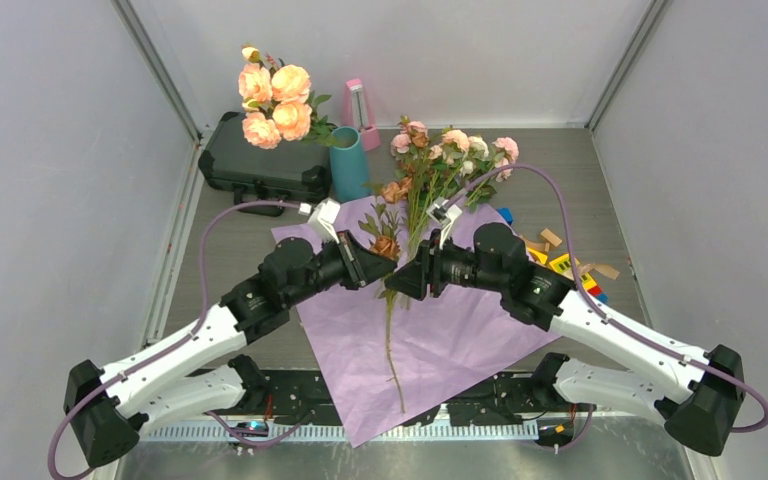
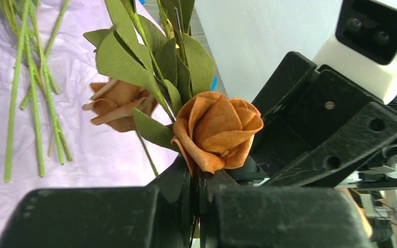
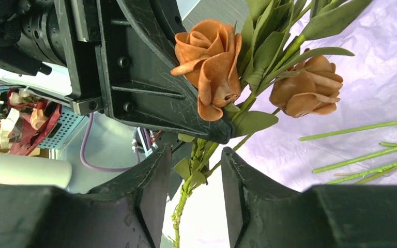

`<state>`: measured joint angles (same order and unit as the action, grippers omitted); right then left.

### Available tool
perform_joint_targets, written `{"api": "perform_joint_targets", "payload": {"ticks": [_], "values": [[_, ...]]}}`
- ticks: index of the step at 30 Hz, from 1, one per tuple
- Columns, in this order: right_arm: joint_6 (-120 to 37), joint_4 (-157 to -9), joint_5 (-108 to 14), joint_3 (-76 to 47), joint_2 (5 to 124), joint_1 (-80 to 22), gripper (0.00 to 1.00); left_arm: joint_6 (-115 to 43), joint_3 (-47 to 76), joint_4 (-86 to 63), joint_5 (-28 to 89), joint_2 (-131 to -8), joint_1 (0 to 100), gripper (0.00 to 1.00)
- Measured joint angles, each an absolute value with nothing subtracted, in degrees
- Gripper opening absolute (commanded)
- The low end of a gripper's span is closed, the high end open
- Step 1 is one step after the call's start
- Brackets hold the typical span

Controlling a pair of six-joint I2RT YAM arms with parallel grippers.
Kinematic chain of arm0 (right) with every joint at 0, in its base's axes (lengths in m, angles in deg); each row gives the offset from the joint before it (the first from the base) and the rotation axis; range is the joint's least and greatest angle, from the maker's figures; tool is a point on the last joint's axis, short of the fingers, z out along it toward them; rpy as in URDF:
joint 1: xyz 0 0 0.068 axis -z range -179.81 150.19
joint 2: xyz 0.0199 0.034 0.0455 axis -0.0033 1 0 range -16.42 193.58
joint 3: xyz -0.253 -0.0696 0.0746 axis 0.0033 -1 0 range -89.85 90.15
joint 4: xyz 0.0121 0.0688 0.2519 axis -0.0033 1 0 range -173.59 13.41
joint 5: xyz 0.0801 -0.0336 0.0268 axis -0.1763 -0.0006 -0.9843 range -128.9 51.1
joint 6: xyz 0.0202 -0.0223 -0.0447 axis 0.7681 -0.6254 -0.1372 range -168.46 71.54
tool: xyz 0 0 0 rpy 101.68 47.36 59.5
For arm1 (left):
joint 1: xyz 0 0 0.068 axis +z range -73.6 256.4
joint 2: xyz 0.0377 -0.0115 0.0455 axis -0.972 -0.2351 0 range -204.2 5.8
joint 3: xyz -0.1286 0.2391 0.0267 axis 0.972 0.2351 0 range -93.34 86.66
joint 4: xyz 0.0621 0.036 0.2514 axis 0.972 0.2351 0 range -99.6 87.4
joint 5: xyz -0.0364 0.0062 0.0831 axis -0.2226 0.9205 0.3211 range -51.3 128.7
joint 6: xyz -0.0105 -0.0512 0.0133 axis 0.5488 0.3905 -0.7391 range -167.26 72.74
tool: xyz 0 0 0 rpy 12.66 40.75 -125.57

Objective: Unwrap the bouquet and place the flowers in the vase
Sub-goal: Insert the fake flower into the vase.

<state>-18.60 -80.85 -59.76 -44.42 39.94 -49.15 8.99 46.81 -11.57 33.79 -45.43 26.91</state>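
One of the flowers, a rust-brown rose (image 2: 217, 132) on a leafy green stem (image 3: 194, 173), is held above the paper, and its stem hangs down toward the table's front (image 1: 395, 360). My left gripper (image 2: 201, 181) is shut on the stem just under the bloom (image 1: 385, 246). My right gripper (image 3: 196, 173) faces it tip to tip and is open, its fingers (image 3: 150, 191) on either side of the same stem without touching. The rest of the bouquet's flowers (image 1: 450, 160) lie unwrapped across the back of the spread pink-lilac paper (image 1: 440, 340). The teal vase (image 1: 348, 165) stands behind, to the left.
Big peach-orange roses (image 1: 275, 100) rise above the vase. A black case (image 1: 260, 160) lies at the back left, with a pink metronome-shaped object (image 1: 362, 105) behind the vase. Coloured blocks (image 1: 560, 262) are scattered at the right. Loose green stems (image 2: 31, 103) rest on the paper.
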Motion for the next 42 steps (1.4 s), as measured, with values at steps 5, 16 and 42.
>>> {"api": "perform_joint_targets", "payload": {"ticks": [5,16,42], "values": [[-19.2,-78.8,-57.7,-44.4,37.9,-49.2,0.76,4.7,43.9,-6.7,35.5,-45.8,26.9,0.00],[-20.7,-71.7,-45.3,-46.9,30.0,-49.2,0.93,-18.3,26.6,6.7,38.4,-47.2,28.7,0.00],[-20.3,-67.2,-29.8,-54.0,17.6,-49.2,0.99,-32.2,29.1,-30.3,50.3,-50.0,50.0,0.00]]}}
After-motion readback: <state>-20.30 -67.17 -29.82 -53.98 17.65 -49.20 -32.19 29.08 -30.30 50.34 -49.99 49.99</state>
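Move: My left hand already holds the brown-rose stem; the vase it is bound for stands about 28 cm ahead and 10 cm to its left, its middle some 14 cm lower. The peach flowers lean about 30 cm ahead, 19 cm left and 13 cm above, and the black case is roughly 32 cm ahead and 28 cm left, 22 cm down. The loose bunch lies 24 cm ahead, 10 cm right, 23 cm down. From my right hand the vase is about 31 cm ahead, 12 cm left. I keep the rose stem pinched in my left hand and lift it first, then swing it forward and left and go on climbing, some 15 cm each way and nearly 20 cm up, towards the peach flowers; the wrist turns about 65 degrees, from pointing across to my right to pointing forward and tipped up. My right hand, already half open, spreads wide and backs off about 10 cm to the right. ##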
